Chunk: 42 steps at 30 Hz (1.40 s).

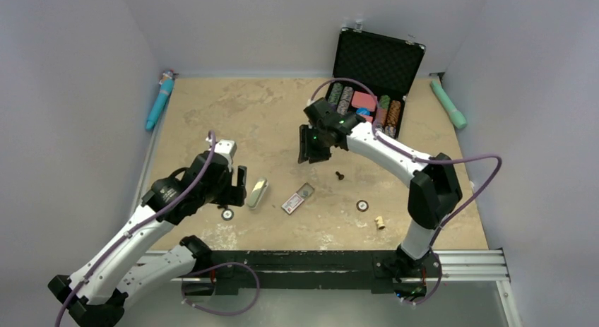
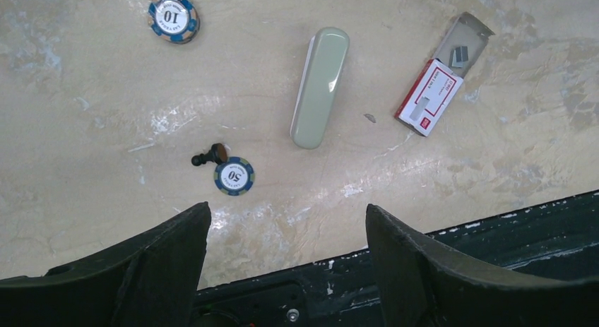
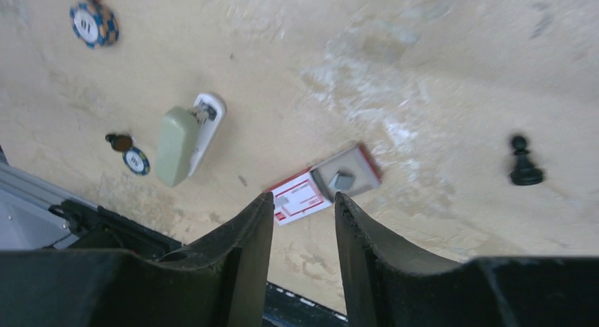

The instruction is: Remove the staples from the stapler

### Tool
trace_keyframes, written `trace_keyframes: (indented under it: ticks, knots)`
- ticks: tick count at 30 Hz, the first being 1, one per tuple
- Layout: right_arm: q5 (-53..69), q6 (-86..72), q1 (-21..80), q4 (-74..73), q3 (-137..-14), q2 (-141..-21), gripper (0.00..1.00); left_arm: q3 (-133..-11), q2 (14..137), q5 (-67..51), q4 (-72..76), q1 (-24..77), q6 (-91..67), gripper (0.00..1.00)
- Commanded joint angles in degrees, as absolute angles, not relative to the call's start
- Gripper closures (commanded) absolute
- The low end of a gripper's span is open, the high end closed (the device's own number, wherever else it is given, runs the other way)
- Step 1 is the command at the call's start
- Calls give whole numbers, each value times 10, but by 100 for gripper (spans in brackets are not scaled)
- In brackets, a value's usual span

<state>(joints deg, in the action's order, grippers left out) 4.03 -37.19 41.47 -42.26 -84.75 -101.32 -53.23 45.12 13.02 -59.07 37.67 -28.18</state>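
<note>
The pale green stapler (image 1: 257, 193) lies closed on the tan table; it also shows in the left wrist view (image 2: 320, 87) and the right wrist view (image 3: 185, 138). A tiny grey mark is on the table top between the stapler and a small red-and-white box (image 2: 432, 92); it also shows in the right wrist view (image 3: 242, 180). My left gripper (image 1: 236, 188) is wide open and empty just left of the stapler (image 2: 286, 210). My right gripper (image 1: 311, 147) hovers above and behind the box, jaws partly open and empty (image 3: 304, 196).
The box's flap is open with grey staple blocks (image 2: 459, 56) inside. Poker chips (image 2: 234, 176) (image 2: 173, 18) (image 1: 362, 205) and black pawns (image 2: 205, 157) (image 1: 340, 176) lie around. An open black chip case (image 1: 378, 62) stands at the back right. Marker-like sticks (image 1: 159, 101) (image 1: 449, 104) lie at the side walls.
</note>
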Motion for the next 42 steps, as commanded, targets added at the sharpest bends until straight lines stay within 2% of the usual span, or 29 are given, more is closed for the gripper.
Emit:
trace_keyframes:
  ticks: [1, 4, 10, 13, 22, 27, 33, 42]
  knots:
    - [52, -333, 348, -398, -839, -984, 61, -531, 472, 92, -564, 382, -268, 19]
    - [58, -317, 330, -387, -839, -990, 66, -528, 481, 65, -556, 382, -263, 24]
    - [60, -301, 321, -378, -846, -1030, 74, -525, 545, -21, -528, 382, -251, 25]
    - [75, -302, 316, -367, -834, -1048, 84, -518, 582, -53, -507, 388, -254, 34]
    - [103, -298, 316, -360, -831, -1101, 99, -531, 676, -69, -479, 409, -260, 59]
    - [105, -291, 316, -360, -817, -1106, 100, -534, 716, -74, -461, 413, -271, 85]
    - [113, -283, 316, -357, -798, -1106, 100, -522, 752, -79, -419, 420, -290, 98]
    - [136, -249, 316, -356, -782, -1104, 100, -490, 819, -91, -350, 438, -328, 100]
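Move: Some 6 cm ahead of the left hand, 17 cm to its right and 14 cm below lies the half-open staple box; from the right hand the box is 6 cm back, level sideways and 10 cm down. The green stapler stands about 11 cm to the left of the box and a centimetre farther out, and a poker chip lies 1 cm ahead and 4 cm left of the left hand. The black pawn is 2 cm ahead and 12 cm right of the right hand. Closing in on the staple box from both sides, the left hand goes right and down, each about 11 cm, past the stapler's near end, its fingers shutting and tipping some 25 degrees steeper. The right hand swings forward and right, then drops to finish 9 cm lower, easing back slightly, its half-open fingers shutting beyond the tray end. Neither visibly touches the box. ##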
